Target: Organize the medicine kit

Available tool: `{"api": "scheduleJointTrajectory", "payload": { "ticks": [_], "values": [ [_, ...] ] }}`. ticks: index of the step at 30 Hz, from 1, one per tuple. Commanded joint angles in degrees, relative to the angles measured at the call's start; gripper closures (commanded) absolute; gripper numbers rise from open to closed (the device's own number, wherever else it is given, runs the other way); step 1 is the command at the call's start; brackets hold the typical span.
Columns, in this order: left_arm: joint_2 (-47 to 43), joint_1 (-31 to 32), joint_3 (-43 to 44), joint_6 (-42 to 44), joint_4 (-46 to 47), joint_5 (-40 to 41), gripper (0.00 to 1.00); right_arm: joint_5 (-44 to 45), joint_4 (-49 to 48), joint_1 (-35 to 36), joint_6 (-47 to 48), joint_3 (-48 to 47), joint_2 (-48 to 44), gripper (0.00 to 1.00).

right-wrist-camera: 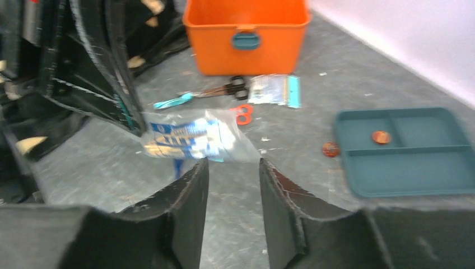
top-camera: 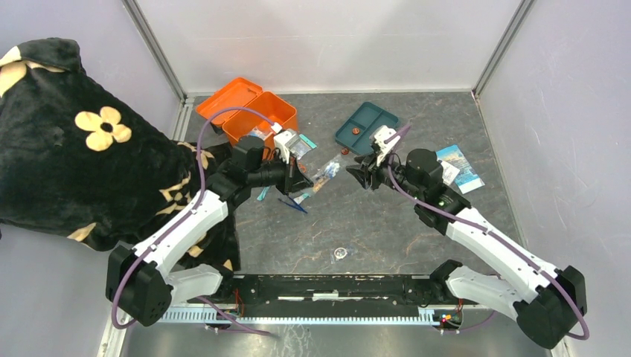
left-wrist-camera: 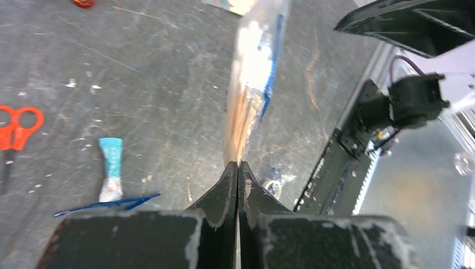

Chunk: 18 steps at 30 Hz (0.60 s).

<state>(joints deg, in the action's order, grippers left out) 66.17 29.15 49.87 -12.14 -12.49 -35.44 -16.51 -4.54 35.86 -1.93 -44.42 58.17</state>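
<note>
The medicine kit is an orange box with its lid open, at the back left; its teal latch faces me in the right wrist view. My left gripper is shut on one end of a clear plastic bag of blue-and-white printed supplies, held above the table. In the top view the bag stretches from the left gripper toward the right gripper. The right gripper is open, its fingertips just short of the bag, with nothing between them.
A teal compartment tray with a red pill lies to the right, another red pill beside it. Black scissors, a small packet, orange scissors, a teal tube and blue tweezers lie near the kit. A black flowered blanket covers the left side.
</note>
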Motion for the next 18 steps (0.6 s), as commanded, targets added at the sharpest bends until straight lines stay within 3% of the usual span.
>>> {"api": "scheduleJointTrajectory", "payload": {
  "ticks": [1,6,18],
  "values": [
    [0.5,0.2,4.9,0.1,-1.8,11.2,0.98,13.8,2.4,-0.2,-1.3,-0.1,-4.5,0.48],
    [4.4,-2.2,12.8,2.2,-6.5,24.2,0.98,22.5,4.4,-0.2,-1.7,1.7,-9.5,0.33],
    [27.0,-13.8,36.9,16.4,-17.1,45.2,0.98,20.9,10.1,-0.3,-4.2,6.5,-13.0,0.31]
  ]
}}
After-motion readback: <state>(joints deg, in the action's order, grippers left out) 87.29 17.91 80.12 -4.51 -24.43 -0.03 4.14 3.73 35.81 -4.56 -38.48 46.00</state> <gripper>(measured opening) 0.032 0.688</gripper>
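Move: The orange box, where the swab bag in the left fingers is headed, has its middle about 23 cm ahead of the left hand, 15 cm to its left and 13 cm below. On the table some 20 cm below that hand, the orange scissors lie about 15 cm ahead and 5 cm left, and the blue tweezers 5 cm ahead and 7 cm left. From the right hand the orange box is roughly 20 cm ahead, 27 cm left and 18 cm lower. The cotton-swab bag, still pinched by one end in the shut left fingers, is carried fast forward and left, over 20 cm, to the orange box, rising slightly and dipping a little at the end while the hand swings counter-clockwise some 40 degrees and rolls left side up. The right hand, already parting from the bag, opens wider and backs off about 7 cm to the right, turning clockwise and rising before it sinks. ##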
